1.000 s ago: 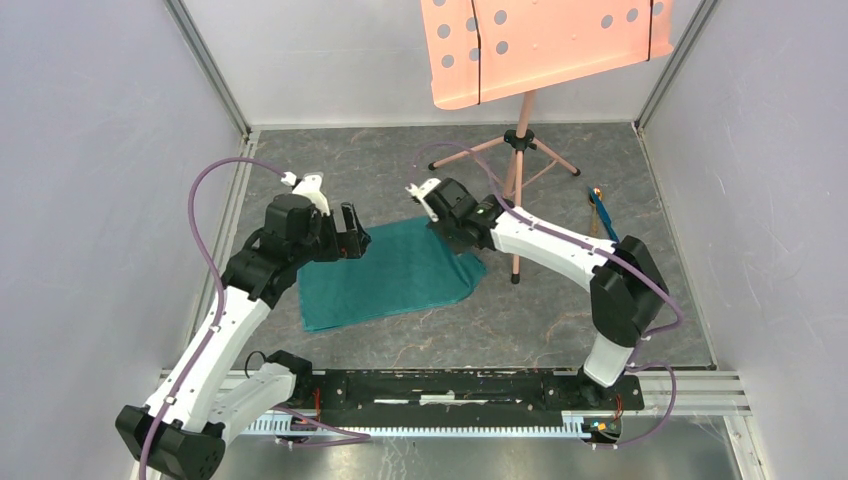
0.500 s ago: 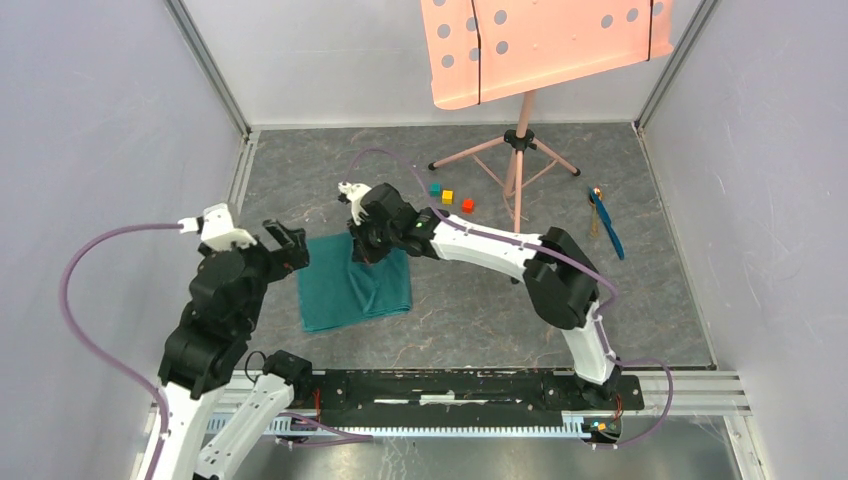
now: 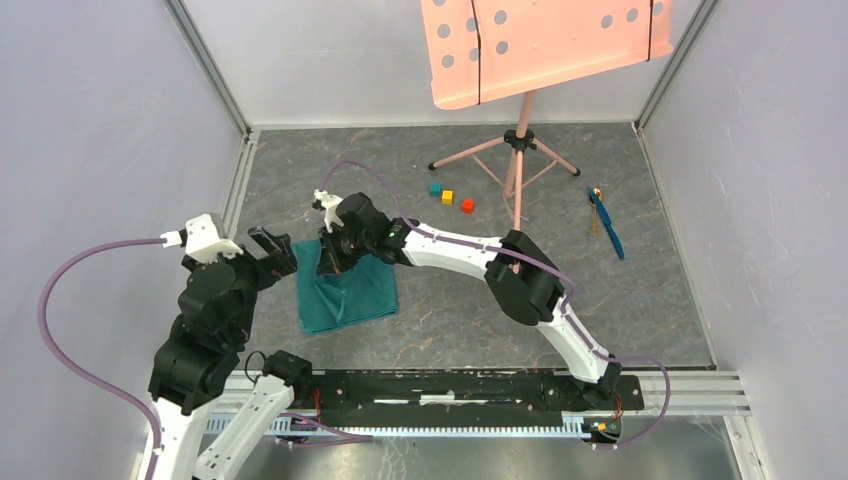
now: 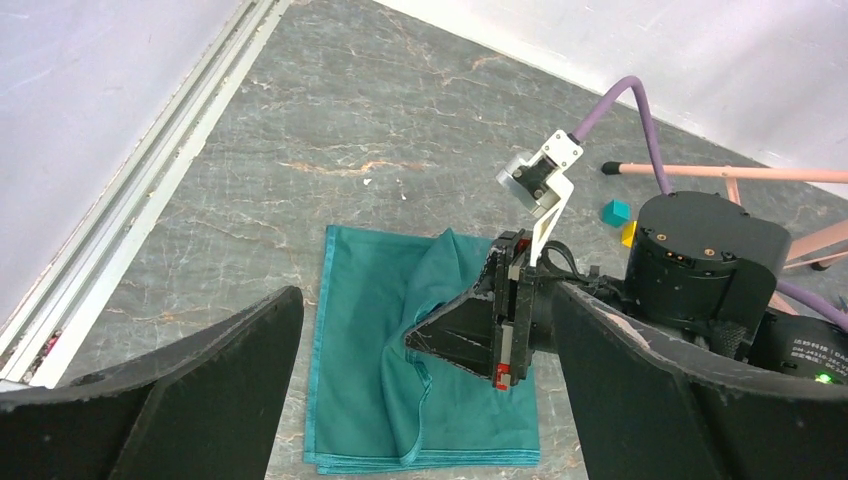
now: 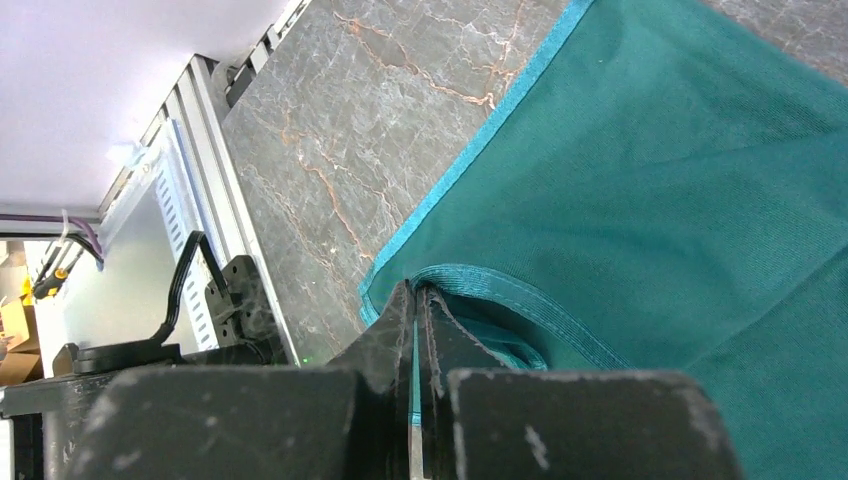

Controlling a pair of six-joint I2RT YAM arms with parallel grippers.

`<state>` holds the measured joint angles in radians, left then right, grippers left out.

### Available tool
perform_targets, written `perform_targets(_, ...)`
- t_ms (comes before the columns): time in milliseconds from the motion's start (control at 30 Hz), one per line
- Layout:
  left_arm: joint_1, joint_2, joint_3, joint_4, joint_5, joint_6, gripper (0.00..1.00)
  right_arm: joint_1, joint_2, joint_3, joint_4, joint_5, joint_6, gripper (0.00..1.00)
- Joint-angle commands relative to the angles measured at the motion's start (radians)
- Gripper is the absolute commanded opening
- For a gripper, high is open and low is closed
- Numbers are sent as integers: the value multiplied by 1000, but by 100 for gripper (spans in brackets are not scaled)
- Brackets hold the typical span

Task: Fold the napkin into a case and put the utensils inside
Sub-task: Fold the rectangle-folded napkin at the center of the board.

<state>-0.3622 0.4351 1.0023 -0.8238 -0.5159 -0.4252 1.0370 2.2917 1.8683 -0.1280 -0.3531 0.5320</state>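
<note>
The teal-green napkin (image 3: 350, 300) lies folded over on the grey floor, left of centre. My right gripper (image 3: 336, 260) reaches across to the cloth's far left part and is shut on a hemmed edge of the napkin (image 5: 680, 200), which shows as a thin teal strip between its fingertips (image 5: 415, 300). The pinched flap stands raised over the napkin (image 4: 370, 390). My left gripper (image 3: 281, 253) hovers just left of the cloth, open and holding nothing; its wide-apart fingers (image 4: 180, 390) frame the napkin. The utensils (image 3: 604, 223), one blue and one golden-brown, lie far right.
Three small cubes, teal (image 3: 436, 188), yellow (image 3: 447, 196) and red-orange (image 3: 467, 205), sit behind the napkin. A pink music stand (image 3: 518, 140) rises at the back, with its tripod feet near the cubes. Walls and metal rails close the floor in on all sides.
My right gripper has dragged the napkin's edge leftward, folding the cloth into a narrower shape. The left arm has pulled back to the left with its jaws open. The cubes have come into view.
</note>
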Motion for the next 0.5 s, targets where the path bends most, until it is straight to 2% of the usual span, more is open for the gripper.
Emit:
perform_targets(0,0,21,38,8,-26,10,100,5,21,61,69,-23,29,0)
perform_targets(267,0,29,49,3,-18,11,100,3,78,84,105,-22,29,0)
perform_targets(300,1,30,51,1,-17,11,100,3,90,89,117,-29,27,5)
perform_targets(333,1,28,53,-1,-18,11,100,2,100,91,121,-48,30,21)
perform_targets(367,0,27,53,-2,-17,11,100,-4,117,110,140,-78,37,31)
perform_targets(400,2,26,55,-1,-16,11,100,-12,128,125,144,-136,52,36)
perform_targets(433,1,25,55,-3,-16,11,100,-18,116,100,198,-180,79,52)
perform_targets(467,1,24,55,-3,-18,11,100,-22,79,66,213,-189,91,60)
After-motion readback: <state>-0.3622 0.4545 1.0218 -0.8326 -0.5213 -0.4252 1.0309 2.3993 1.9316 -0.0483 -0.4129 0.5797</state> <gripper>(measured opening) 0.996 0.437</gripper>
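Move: The right hand holds the napkin's top flap by its hem. The napkin's left edge, where the flap is being taken, lies about 5 cm to its left, level fore and aft, and some 4 cm below; the near-left corner is 12 cm back and 4 cm left. The teal block stands roughly 25 cm to its right and 19 cm farther out. From the raised left hand, that left edge is about 6 cm ahead, 2 cm left and 24 cm below. The right hand, fingers at first still shut on the flap's hem, eases about 2 cm left towards the napkin's left edge and sinks about as far towards the layers beneath, mostly late in the move, its pointing barely changed. As it goes on down and left its fingers open to somewhat under half, letting go of the hem while they stay low over the napkin. ##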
